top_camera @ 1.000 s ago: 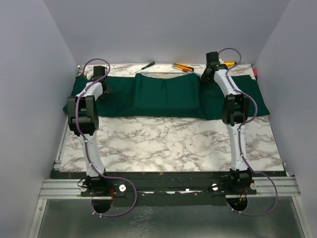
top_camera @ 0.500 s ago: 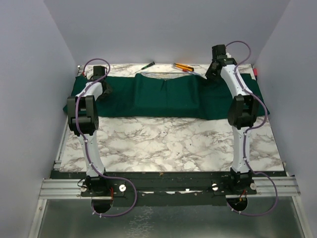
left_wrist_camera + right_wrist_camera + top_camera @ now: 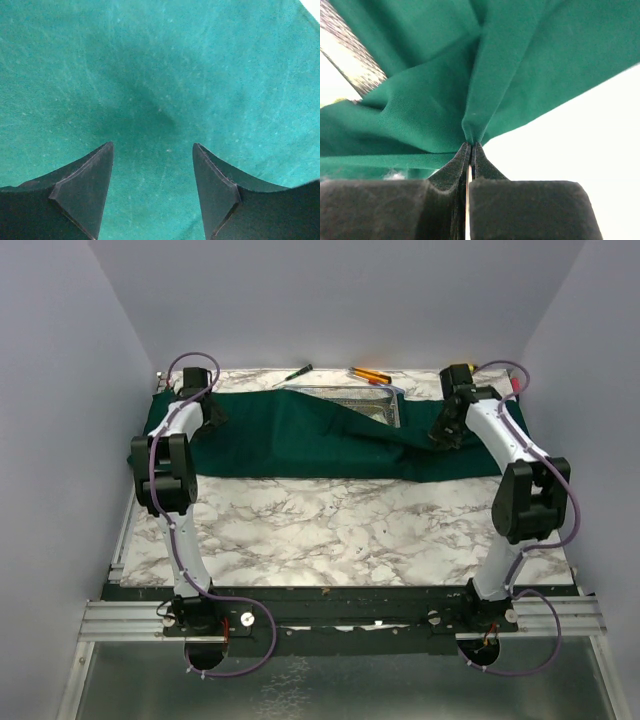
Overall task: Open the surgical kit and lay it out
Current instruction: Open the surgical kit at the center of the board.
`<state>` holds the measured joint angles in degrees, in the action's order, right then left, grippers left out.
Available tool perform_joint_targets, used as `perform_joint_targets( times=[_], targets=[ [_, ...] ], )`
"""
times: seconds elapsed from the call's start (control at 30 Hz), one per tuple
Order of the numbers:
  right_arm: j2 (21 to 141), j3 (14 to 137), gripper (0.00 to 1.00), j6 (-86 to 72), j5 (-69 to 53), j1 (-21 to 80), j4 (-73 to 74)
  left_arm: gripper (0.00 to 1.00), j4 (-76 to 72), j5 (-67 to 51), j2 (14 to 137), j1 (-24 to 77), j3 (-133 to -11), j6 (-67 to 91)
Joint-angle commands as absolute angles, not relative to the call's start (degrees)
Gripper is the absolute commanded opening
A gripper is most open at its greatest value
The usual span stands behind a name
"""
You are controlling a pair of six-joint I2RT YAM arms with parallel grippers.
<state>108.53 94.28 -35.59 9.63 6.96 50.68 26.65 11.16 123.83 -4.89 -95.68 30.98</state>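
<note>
The dark green cloth wrap lies spread across the far part of the table. Its far edge is pulled back, so the silver wire-mesh tray shows at the back centre. My right gripper is shut on a fold of the cloth and holds it lifted at the right; a strip of mesh shows at the upper left of its view. My left gripper is open, jaws apart just above the flat cloth at the far left. The clamps and tweezers are hidden.
A green-handled screwdriver and orange-handled tools lie on the marble table behind the tray near the back wall. Grey walls close in both sides and the back.
My right gripper has moved right and toward me, dragging the cloth flap off the tray, which now shows. The left arm has hardly moved.
</note>
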Motion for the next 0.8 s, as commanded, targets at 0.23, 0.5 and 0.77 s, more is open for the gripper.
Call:
perform_joint_targets(
  times=[0.23,0.5,0.77],
  targets=[
    [91.7,63.6,0.01,-42.5,13.4,7.1,55.1,0.69,26.8,9.7,114.6,-5.3,-97.4,32.3],
    [92.0,70.6,0.57,-41.6,20.0,7.0,57.2,0.7,25.4,9.9,113.8,-5.3,-95.2,32.9],
    [103.5,83.1,0.7,-35.7,27.0,5.6,51.1,0.7,25.3,9.8,115.6,-5.3,-96.7,32.5]
  ],
)
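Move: The drape's far flap edge hangs pinched in the right fingers. It is bound for bare marble in front of the drape, about 17 cm back of that hand, 2 cm to its right and 9 cm below. The half-covered kit tray has its middle roughly 26 cm left and 8 cm ahead; the blue screwdriver lies some 21 cm ahead, 9 cm left, both about 9 cm lower. From the left hand that marble spot is around 71 cm right, 27 cm back and 2 cm below. The drape's flap, already pinched, is drawn back and down off the kit tray by the right hand, about 17 cm back towards the marble, the fingers tilting steeper. There the fingers open wide and let go, and the hand comes up and forward again some 9 cm, veering slightly right. Meanwhile the open left hand rises about 8 cm from close over the drape, its fingers tipping outward. ##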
